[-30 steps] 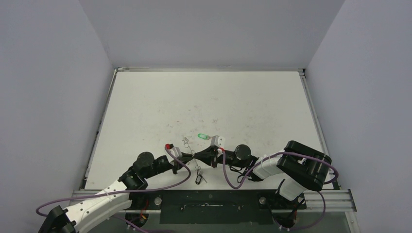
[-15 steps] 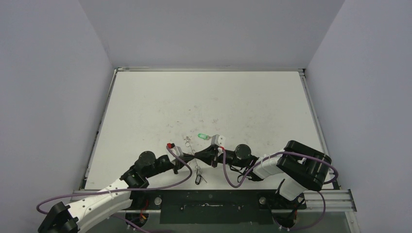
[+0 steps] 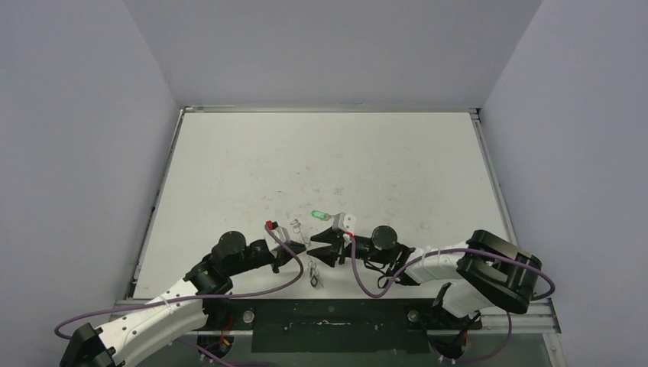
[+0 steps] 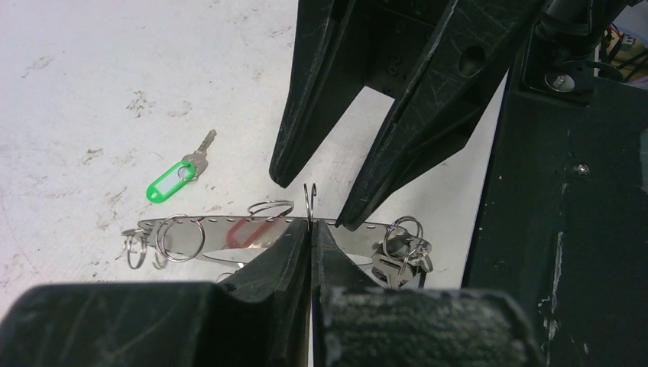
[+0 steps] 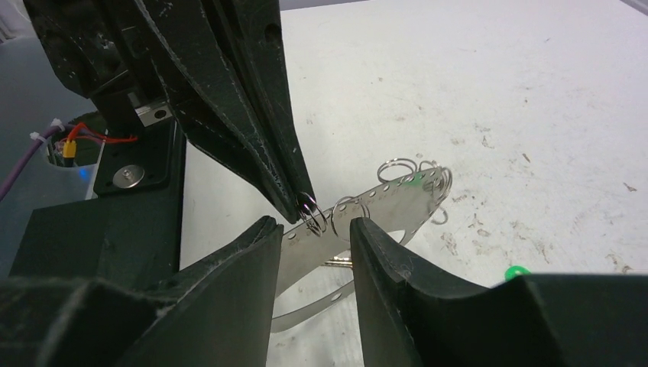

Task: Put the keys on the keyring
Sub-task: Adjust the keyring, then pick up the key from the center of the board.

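The keyring (image 4: 229,233) is a thin metal band loop with holes and small rings, held up on edge just above the table. My left gripper (image 4: 310,228) is shut on one small ring of the keyring (image 5: 390,199). My right gripper (image 5: 315,223) is open, its fingers both on the same side of the band and not touching it. The two grippers meet tip to tip near the front edge, the left gripper (image 3: 300,248) facing the right gripper (image 3: 319,252). A key with a green tag (image 4: 172,180) lies loose on the table just behind them, also visible from above (image 3: 318,215). A silver key cluster (image 4: 397,260) hangs from a ring at the band's end.
The black base plate (image 4: 565,229) and table front edge lie right beside the grippers. The white tabletop (image 3: 328,160) stretches behind, walled on three sides. Purple cables (image 3: 367,283) loop from both arms near the bases.
My right gripper has opened and let go of the keyring band. The left gripper stays shut on its ring and has shifted slightly right; the right arm's elbow moved right.
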Tool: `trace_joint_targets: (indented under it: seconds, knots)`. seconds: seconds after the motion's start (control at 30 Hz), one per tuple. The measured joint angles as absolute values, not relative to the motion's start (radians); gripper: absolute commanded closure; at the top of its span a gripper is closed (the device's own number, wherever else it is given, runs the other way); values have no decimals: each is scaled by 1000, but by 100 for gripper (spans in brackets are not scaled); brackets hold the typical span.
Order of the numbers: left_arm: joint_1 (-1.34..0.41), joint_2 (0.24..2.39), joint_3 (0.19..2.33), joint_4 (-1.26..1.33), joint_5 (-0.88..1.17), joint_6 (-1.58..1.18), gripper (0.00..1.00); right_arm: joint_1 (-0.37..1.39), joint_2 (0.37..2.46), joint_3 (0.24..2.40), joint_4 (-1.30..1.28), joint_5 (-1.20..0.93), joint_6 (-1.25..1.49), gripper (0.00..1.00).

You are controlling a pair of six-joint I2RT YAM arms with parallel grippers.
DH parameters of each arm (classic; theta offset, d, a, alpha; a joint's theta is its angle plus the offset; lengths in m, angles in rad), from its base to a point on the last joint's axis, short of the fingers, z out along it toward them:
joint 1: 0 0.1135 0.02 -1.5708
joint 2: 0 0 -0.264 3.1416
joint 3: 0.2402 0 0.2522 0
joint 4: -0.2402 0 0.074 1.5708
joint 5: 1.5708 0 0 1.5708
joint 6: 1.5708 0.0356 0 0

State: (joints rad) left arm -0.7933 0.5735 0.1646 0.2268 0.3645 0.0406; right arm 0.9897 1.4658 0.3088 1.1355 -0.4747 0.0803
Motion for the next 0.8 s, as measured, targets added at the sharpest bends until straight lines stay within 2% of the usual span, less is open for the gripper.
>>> trace_joint_targets:
  seconds: [0.27, 0.5, 0.57, 0.73, 0.8]
  knots:
    - [-793, 627, 240, 146, 386, 40, 100, 990, 1280, 341, 857, -476, -37, 63]
    - [-793, 679, 263, 140, 418, 42, 100, 990, 1250, 361, 720, -477, -105, 63]
    - [-793, 685, 266, 139, 421, 41, 100, 990, 1250, 361, 698, -477, -112, 57]
    - [-793, 682, 278, 123, 414, 37, 100, 983, 1218, 361, 667, -441, -87, 27]
    - [-793, 676, 282, 111, 405, 35, 100, 975, 1179, 361, 664, -398, -63, 18]
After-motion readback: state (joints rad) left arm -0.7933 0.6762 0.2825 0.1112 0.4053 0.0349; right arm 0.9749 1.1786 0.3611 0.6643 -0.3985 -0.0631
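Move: The keyring hangs from a ring the left fingers already pinch. Its middle is about 2 cm left, 1 cm ahead and 5 cm below the right hand, and about 1 cm ahead, 1 cm right and 5 cm below the left. The keys on its near end are some 7 cm back and 6 below the right hand; the green-tag key lies 13 ahead, 3 right, 12 down, and the red-tag key 3 ahead, 5 left, 12 down. The left fingers keep their pinch on the keyring's ring, easing about 1 cm to the right with a slight tilt. The right hand backs away rightward from the keyring by about 2.5 cm, rising, dipping and rising again on the way, its fingertips tipping some 10 degrees lower; at the end it starts forward about 1 cm as its part-open fingers spread wide. ##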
